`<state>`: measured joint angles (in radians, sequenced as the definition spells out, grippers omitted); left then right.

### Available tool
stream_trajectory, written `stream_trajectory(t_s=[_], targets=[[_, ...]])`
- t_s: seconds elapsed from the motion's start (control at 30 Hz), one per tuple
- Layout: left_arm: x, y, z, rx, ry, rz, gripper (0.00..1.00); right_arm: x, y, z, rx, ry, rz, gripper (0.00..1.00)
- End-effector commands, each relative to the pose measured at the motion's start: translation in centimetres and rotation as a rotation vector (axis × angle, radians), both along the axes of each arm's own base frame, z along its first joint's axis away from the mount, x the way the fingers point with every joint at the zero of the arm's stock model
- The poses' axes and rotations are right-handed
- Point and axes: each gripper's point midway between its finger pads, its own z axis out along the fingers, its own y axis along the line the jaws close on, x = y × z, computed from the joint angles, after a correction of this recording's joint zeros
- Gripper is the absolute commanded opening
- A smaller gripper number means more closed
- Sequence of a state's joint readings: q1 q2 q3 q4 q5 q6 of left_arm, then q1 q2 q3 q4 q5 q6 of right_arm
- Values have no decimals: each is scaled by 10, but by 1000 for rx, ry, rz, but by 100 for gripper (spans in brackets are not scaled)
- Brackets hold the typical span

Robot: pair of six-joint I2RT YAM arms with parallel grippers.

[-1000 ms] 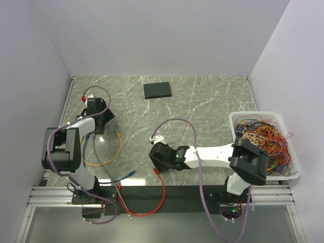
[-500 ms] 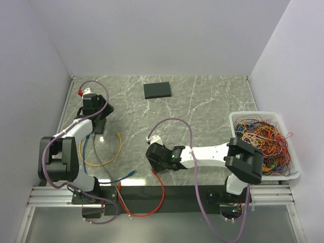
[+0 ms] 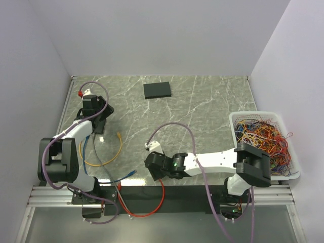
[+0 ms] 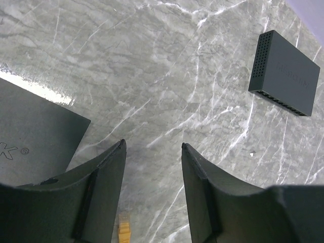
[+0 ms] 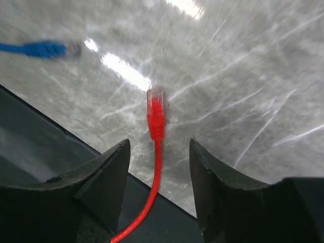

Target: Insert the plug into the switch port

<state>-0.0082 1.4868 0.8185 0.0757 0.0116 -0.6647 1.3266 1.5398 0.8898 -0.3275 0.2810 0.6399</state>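
The red plug (image 5: 155, 114) lies flat on the marble table, and its red cable (image 3: 163, 195) runs back over the dark front strip. My right gripper (image 5: 159, 144) hovers low over it, open, with one finger on each side of the cable just behind the plug and not touching it. In the top view the right gripper (image 3: 153, 169) sits near the front edge and covers the plug. The switch (image 3: 157, 90) is a dark flat box at the far middle, with its port side (image 4: 278, 98) facing the left wrist camera. My left gripper (image 4: 152, 147) is open and empty at the far left (image 3: 97, 117).
A blue plug (image 5: 45, 49) lies left of the red one. A yellow cable (image 3: 114, 152) loops near the left arm, its plug (image 4: 124, 233) below the left fingers. A white basket of tangled cables (image 3: 263, 142) stands at the right edge. A dark flat box (image 4: 30, 136) lies beside the left gripper.
My right gripper has moved left and toward the front edge, coming over the red plug, and its jaws have narrowed slightly. The left arm shifted a little early on, then stayed still.
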Motion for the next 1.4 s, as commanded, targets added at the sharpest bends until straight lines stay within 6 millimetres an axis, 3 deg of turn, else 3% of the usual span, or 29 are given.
stream_trajectory(t_s=[0.0, 0.2, 0.43, 0.53, 0.67, 0.77, 0.97, 1.03, 1.13, 1.17, 1.33, 1.37], targets=[[3, -2, 20, 4, -78, -29, 54, -6, 1, -10, -56, -12, -21, 57], [0, -3, 18, -2, -75, -34, 54, -11, 4, -28, -116, -6, -23, 50], [-1, -4, 16, -7, -72, -38, 53, -7, 1, -34, -165, -36, -33, 41], [-1, -5, 15, -8, -72, -40, 53, -5, -1, -40, -184, -42, -36, 33], [-1, -6, 14, -9, -70, -43, 53, -5, -3, -51, -204, -44, -33, 11], [-1, -10, 16, -24, -92, -67, 53, -3, -3, -53, -196, -61, -40, 5], [-2, -28, 34, -55, -179, -161, 53, 27, -15, -25, -139, -149, -86, 0], [-5, -47, 52, -85, -249, -251, 53, 40, -17, -8, -103, -170, -90, 0], [-17, -76, 69, -134, -321, -387, 53, 58, -14, 23, 3, -202, -72, 0], [-17, -82, 78, -134, -361, -414, 53, 69, -13, 42, 88, -225, -82, 0], [-35, -111, 104, -144, -472, -532, 53, 81, -12, 86, 328, -299, 22, 0], [-39, -117, 110, -153, -493, -562, 53, 76, -9, 99, 409, -308, 60, 0]])
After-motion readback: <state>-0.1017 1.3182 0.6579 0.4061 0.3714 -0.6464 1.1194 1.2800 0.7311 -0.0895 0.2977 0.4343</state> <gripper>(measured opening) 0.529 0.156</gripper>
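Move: The red plug lies almost under the right hand, about 4 cm below and 1 cm to the left, pointing forward and left. The blue plug is some 10 cm to that hand's left and 1 cm farther out; the red cable's other plug is about 15 cm left and 4 cm back. From the left hand the red plug is roughly 29 cm back, 23 cm right and 10 cm lower, with the switch about 10 cm left of that hand and 3 cm back. The right fingers pinch the red cable's boot just behind the plug: the hand drops about 3.5 cm with a slight drift back, closes there, then carries the plug forward roughly 8 cm and up nearly 10, tilting the fingers towards level. Late on, the empty, still open left hand swings about 10 cm right and 7 cm up, away from the switch, turning some 25 degrees clockwise. ##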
